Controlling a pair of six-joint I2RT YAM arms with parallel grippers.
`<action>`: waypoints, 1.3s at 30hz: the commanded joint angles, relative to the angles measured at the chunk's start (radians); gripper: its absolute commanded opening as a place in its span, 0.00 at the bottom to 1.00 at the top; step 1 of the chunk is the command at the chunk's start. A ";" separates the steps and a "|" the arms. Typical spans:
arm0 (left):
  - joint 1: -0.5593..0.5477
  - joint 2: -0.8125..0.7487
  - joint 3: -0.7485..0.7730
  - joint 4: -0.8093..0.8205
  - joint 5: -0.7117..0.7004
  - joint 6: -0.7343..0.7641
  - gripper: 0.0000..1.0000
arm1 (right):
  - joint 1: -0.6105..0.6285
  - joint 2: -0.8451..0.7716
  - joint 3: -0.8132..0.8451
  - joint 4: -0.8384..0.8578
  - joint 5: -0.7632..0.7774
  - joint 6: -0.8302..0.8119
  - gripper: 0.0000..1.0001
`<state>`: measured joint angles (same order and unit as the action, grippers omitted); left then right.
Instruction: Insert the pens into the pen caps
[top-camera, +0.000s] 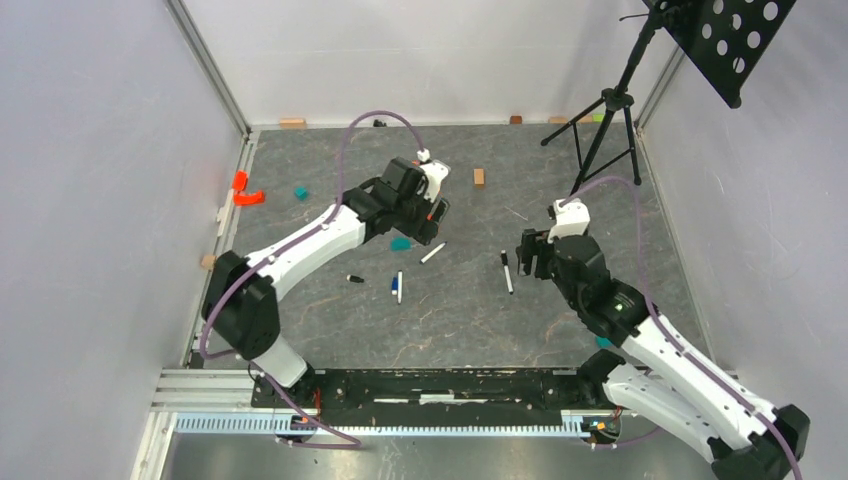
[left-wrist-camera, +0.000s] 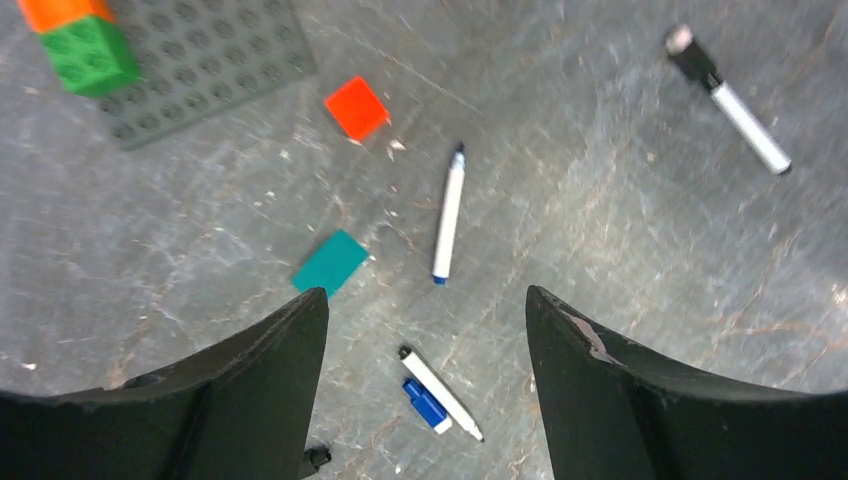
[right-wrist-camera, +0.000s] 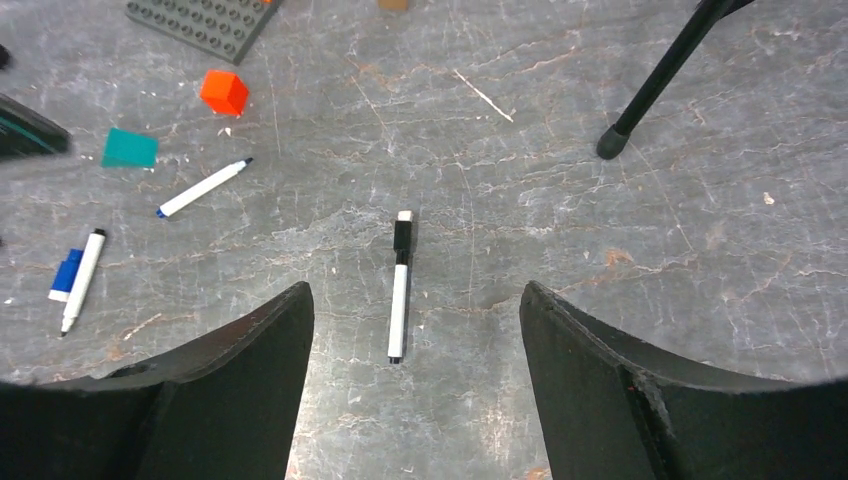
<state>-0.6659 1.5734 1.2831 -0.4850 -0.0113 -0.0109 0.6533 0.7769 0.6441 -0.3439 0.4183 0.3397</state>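
Three white pens lie mid-table. One pen (right-wrist-camera: 398, 300) has a black cap (right-wrist-camera: 402, 237) on its far end and lies just ahead of my open, empty right gripper (right-wrist-camera: 414, 288), (top-camera: 530, 255). A bare pen with a blue tip (left-wrist-camera: 449, 213) lies ahead of my open, empty left gripper (left-wrist-camera: 427, 295), (top-camera: 430, 225). Below the left jaws, another bare pen (left-wrist-camera: 440, 392) rests beside a loose blue cap (left-wrist-camera: 425, 403). A loose black cap (left-wrist-camera: 315, 460) peeks out beside the left finger and also shows in the top view, black cap (top-camera: 354, 278).
A teal brick (left-wrist-camera: 330, 262) and a red brick (left-wrist-camera: 357, 107) lie near the blue-tipped pen. A grey baseplate (left-wrist-camera: 200, 60) carries a green brick (left-wrist-camera: 90, 55). A black tripod (top-camera: 605, 130) stands at the back right, and a wooden block (top-camera: 479, 176) lies mid-back.
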 joint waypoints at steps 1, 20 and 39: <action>-0.041 0.066 0.062 -0.100 0.084 0.104 0.77 | -0.003 -0.086 -0.006 -0.059 -0.010 0.009 0.79; -0.095 0.346 0.135 -0.120 -0.022 0.174 0.66 | -0.003 -0.225 -0.011 -0.111 -0.082 -0.001 0.78; -0.080 0.481 0.184 -0.178 -0.010 0.150 0.30 | -0.003 -0.269 -0.033 -0.098 -0.129 0.003 0.77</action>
<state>-0.7532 2.0136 1.4292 -0.6292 -0.0490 0.1284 0.6521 0.5243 0.6182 -0.4515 0.3031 0.3428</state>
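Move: The uncapped blue-tipped pen lies about 4 cm to the right of the left hand, level with it fore and aft, and some 15 cm below. From the left hand, the red cube is 7 cm ahead and 4 cm right, the teal block 2 cm ahead and 3 cm left, and the white pen 8 cm back and 3 cm left. From the right hand, the blue-tipped pen is about 7 cm ahead, 20 cm left and 17 cm down. Left hand sinks about 14 cm to the blue-tipped pen's rear end, half-closing its fingers; right backs away, rising slightly. ##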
